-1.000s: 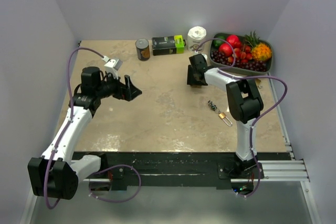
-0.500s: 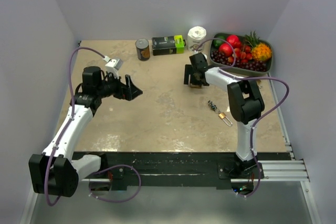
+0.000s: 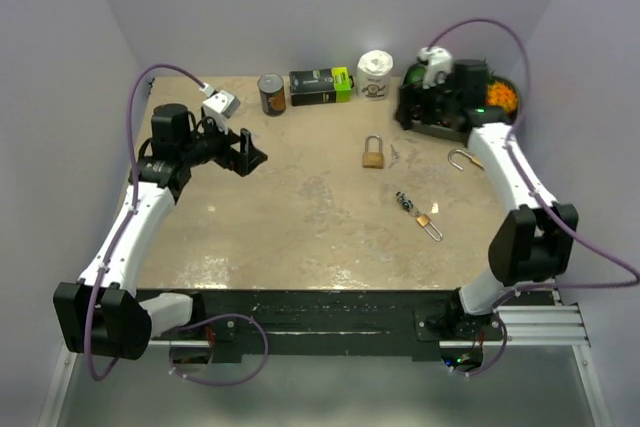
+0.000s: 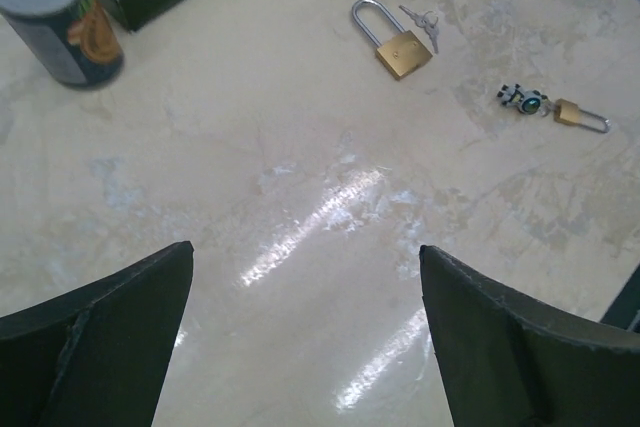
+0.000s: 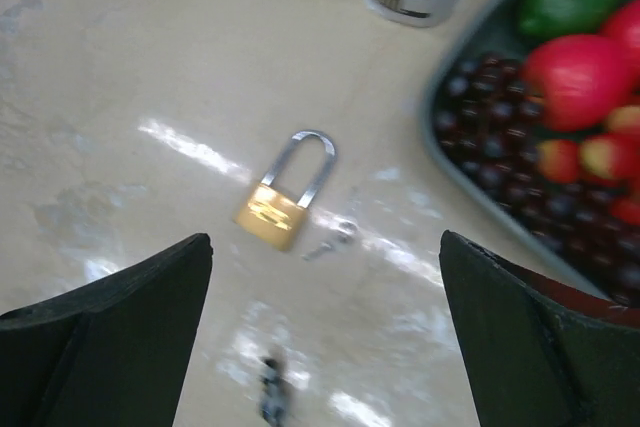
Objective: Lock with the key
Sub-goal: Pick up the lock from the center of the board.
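A shut brass padlock [image 3: 373, 152] lies flat mid-table, with a small silver key [image 3: 393, 153] just to its right. In the right wrist view the padlock [image 5: 285, 197] and the key [image 5: 335, 237] lie below my right gripper [image 5: 326, 238], which is open and empty. In the top view my right gripper [image 3: 408, 112] hangs by the fruit bowl. My left gripper [image 3: 248, 152] hovers at the left, open and empty. It [image 4: 306, 247] faces the padlock [image 4: 395, 42] and key [image 4: 425, 25] from well away.
A second padlock with an open shackle [image 3: 462, 159] lies at the right. A small padlock [image 3: 428, 222] and a keychain [image 3: 404, 200] sit nearer the front. A can [image 3: 271, 93], a box [image 3: 320, 85], a cup [image 3: 376, 73] and a fruit bowl [image 5: 430, 107] line the back.
My right arm has risen well above the table, opening its jaws wide and uncovering the brass padlock and key. The left arm barely shifted.
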Robot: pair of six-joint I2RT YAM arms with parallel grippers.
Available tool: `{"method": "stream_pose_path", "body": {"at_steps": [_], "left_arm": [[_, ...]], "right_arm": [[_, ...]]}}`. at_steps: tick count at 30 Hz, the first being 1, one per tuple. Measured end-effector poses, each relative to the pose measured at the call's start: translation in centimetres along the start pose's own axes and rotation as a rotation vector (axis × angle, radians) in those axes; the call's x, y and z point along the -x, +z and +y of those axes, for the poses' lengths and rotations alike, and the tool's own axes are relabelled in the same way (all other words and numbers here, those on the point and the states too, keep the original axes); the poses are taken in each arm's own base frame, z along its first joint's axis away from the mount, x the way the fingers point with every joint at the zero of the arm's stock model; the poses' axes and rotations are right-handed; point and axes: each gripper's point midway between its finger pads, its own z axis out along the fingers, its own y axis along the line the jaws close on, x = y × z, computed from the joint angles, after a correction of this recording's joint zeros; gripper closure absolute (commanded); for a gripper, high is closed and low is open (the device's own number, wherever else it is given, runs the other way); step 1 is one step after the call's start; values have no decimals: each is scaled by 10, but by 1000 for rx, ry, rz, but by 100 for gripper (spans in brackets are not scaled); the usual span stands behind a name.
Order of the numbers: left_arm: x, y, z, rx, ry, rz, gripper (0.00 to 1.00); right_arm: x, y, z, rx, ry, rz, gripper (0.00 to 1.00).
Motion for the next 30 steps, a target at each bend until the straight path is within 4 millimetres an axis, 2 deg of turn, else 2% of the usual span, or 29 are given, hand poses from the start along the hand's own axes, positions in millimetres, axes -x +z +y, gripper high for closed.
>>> {"method": "stream_pose_path", "body": {"at_steps": [2, 4, 6, 9, 14, 20, 22, 27, 30], "left_arm": [[11, -2, 3, 11, 74, -28, 1], [16, -3, 3, 11, 121, -51, 1], [18, -3, 1, -3, 162, -82, 1], [15, 0, -5, -50, 192, -104, 1], [11, 14, -4, -94, 165, -106, 1], [8, 33, 6, -100, 99, -111, 1], [8, 36, 8, -100, 91, -115, 1], [4, 42, 12, -102, 71, -107, 1], [3, 44, 13, -103, 72, -102, 1]], "right_arm": [[1, -36, -43, -27, -43, -18, 1], [-11, -65, -86, -70, -60, 4, 1], [-29, -83, -115, -90, -54, 47, 1], [-69, -96, -144, -93, -2, 134, 1], [-121, -100, -174, -173, 139, 229, 1], [-169, -91, -192, -369, 318, 278, 1], [-177, -90, -200, -435, 370, 278, 1], [-178, -79, -231, -578, 456, 219, 2], [-182, -73, -244, -634, 479, 191, 7]]}}
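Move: The open lock, key in it, lies near the table's right edge, about 27 cm to the right of the right hand, level with it and 22 cm below. The fruit basket's middle is some 14 cm ahead and 23 cm right; the loose keys lie almost straight below, the closed lock 5 cm left and 1 cm ahead. From the left hand the open lock is roughly 13 cm ahead, 62 cm right and 23 cm below. Towards the open lock the right hand sweeps about 28 cm right, away from the closed lock, rising briefly and then sinking to end some 13 cm lower. It draws back on the way, then eases slightly forward again as the wrist turns clockwise and tips down; the fingers stay wide open, touching nothing. The left hand, empty and open, bobs up, then shifts a little forward and down. ##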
